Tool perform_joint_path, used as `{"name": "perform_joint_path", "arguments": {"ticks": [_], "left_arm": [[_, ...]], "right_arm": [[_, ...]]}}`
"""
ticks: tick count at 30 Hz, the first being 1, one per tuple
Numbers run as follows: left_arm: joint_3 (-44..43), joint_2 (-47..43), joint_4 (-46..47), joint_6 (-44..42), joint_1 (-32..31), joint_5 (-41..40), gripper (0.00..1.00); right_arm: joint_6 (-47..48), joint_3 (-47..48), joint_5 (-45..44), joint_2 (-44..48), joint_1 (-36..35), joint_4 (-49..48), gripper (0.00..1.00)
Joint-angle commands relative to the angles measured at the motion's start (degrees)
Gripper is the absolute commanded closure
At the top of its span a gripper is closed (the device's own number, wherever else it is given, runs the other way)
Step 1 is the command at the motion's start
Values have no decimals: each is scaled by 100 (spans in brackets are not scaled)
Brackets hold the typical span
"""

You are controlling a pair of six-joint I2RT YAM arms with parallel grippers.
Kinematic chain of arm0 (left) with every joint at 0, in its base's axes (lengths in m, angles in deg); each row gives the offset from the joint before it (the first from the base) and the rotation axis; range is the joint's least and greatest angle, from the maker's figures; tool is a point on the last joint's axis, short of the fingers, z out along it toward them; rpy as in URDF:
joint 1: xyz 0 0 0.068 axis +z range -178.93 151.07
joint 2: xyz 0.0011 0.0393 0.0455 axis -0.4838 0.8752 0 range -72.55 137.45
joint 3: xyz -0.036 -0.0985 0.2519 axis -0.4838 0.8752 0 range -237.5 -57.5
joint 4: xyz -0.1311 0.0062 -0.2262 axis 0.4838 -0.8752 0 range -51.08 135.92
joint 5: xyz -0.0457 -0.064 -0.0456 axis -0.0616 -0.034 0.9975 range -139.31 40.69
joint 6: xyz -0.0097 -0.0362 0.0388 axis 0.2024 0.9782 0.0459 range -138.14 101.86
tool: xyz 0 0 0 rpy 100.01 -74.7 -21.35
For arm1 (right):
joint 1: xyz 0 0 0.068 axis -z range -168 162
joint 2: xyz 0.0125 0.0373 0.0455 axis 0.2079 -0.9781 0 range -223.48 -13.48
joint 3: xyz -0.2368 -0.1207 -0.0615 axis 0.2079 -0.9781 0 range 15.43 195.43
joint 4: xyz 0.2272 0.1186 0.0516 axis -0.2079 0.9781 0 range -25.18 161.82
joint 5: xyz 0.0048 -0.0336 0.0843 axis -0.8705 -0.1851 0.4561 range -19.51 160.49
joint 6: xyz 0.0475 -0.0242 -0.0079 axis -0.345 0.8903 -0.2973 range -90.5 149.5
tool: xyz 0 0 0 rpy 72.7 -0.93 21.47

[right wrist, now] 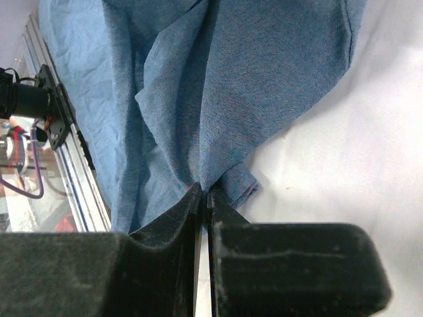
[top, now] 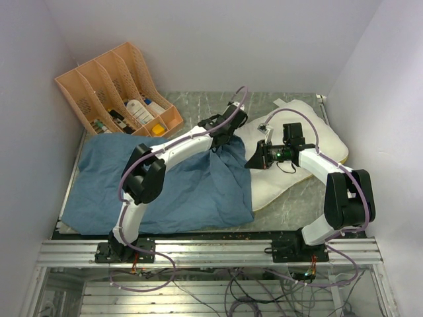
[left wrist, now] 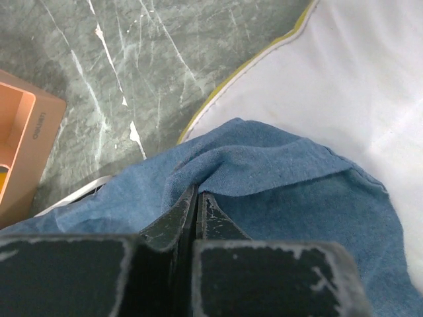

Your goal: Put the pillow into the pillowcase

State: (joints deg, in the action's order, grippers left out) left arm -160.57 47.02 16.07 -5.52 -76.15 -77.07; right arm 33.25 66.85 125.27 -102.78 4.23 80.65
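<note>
The blue pillowcase [top: 172,185] lies wrinkled over the left and middle of the table, its right edge drawn up onto the cream-white pillow [top: 310,125] at the right. My left gripper [top: 221,139] is shut on a fold of the pillowcase [left wrist: 277,178] at its far right corner, next to the pillow's yellow-edged rim [left wrist: 344,86]; its tips [left wrist: 197,191] pinch blue cloth. My right gripper [top: 247,162] is shut on the pillowcase's [right wrist: 231,79] edge nearer the front, and the cloth gathers at its tips [right wrist: 205,189] above the pillow [right wrist: 344,165].
A peach file organizer [top: 119,89] holding bottles stands at the back left, and its corner [left wrist: 20,145] shows in the left wrist view. Green marble table [top: 198,105] shows behind the fabric. An aluminium rail [top: 211,251] runs along the front edge. White walls close in on three sides.
</note>
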Motion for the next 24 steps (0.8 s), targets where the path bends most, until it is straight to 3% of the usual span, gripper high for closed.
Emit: {"name": "perform_joint_path", "arguments": {"ticks": [1,7,13,17,20,24], "left_arm": [[-129,-362,-3,-55,65,151,93],[-82,-867,48,-89,64,840,93],[-19,-1425,81,-32,72,1503,93],[198,-1823,257,-43,149,1902,93],[238,-1898,216,-44,274,2214,93],[339,-1982,229,-28,353,2471,93]], "right_arm": [[100,105,138,52,48,75,93],[159,142,95,49,52,76,93],[506,550,-548,94,48,176,89],[905,949,-645,336,60,228,58],[1208,1197,-16,518,65,226,35],[1339,1526,266,569,-5,-152,17]]}}
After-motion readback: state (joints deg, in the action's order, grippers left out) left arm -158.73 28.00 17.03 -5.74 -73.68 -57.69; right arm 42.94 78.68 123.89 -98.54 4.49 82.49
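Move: Pinched already in the left fingers is the upper layer of the pillowcase rim; the pillow's middle lies about 22 cm to that hand's right, 8 cm back and 10 cm below. The right fingers hold the rim's near part; from them the left-held rim is some 11 cm ahead, 7 cm left and slightly higher, the pillow's middle about 13 cm right, 3 cm ahead and 7 cm below, and the pillowcase's middle roughly 30 cm left, 7 cm back and 10 cm below. Lifting the pinched rim some 15 cm, the left hand draws it back a little, keeps its grip and rolls about 20 degrees, left side down. The right hand first stays, then opens wide, lets go of the near cloth and moves up about 8 cm and forward 5 towards the raised rim, its forward side rolling up. ##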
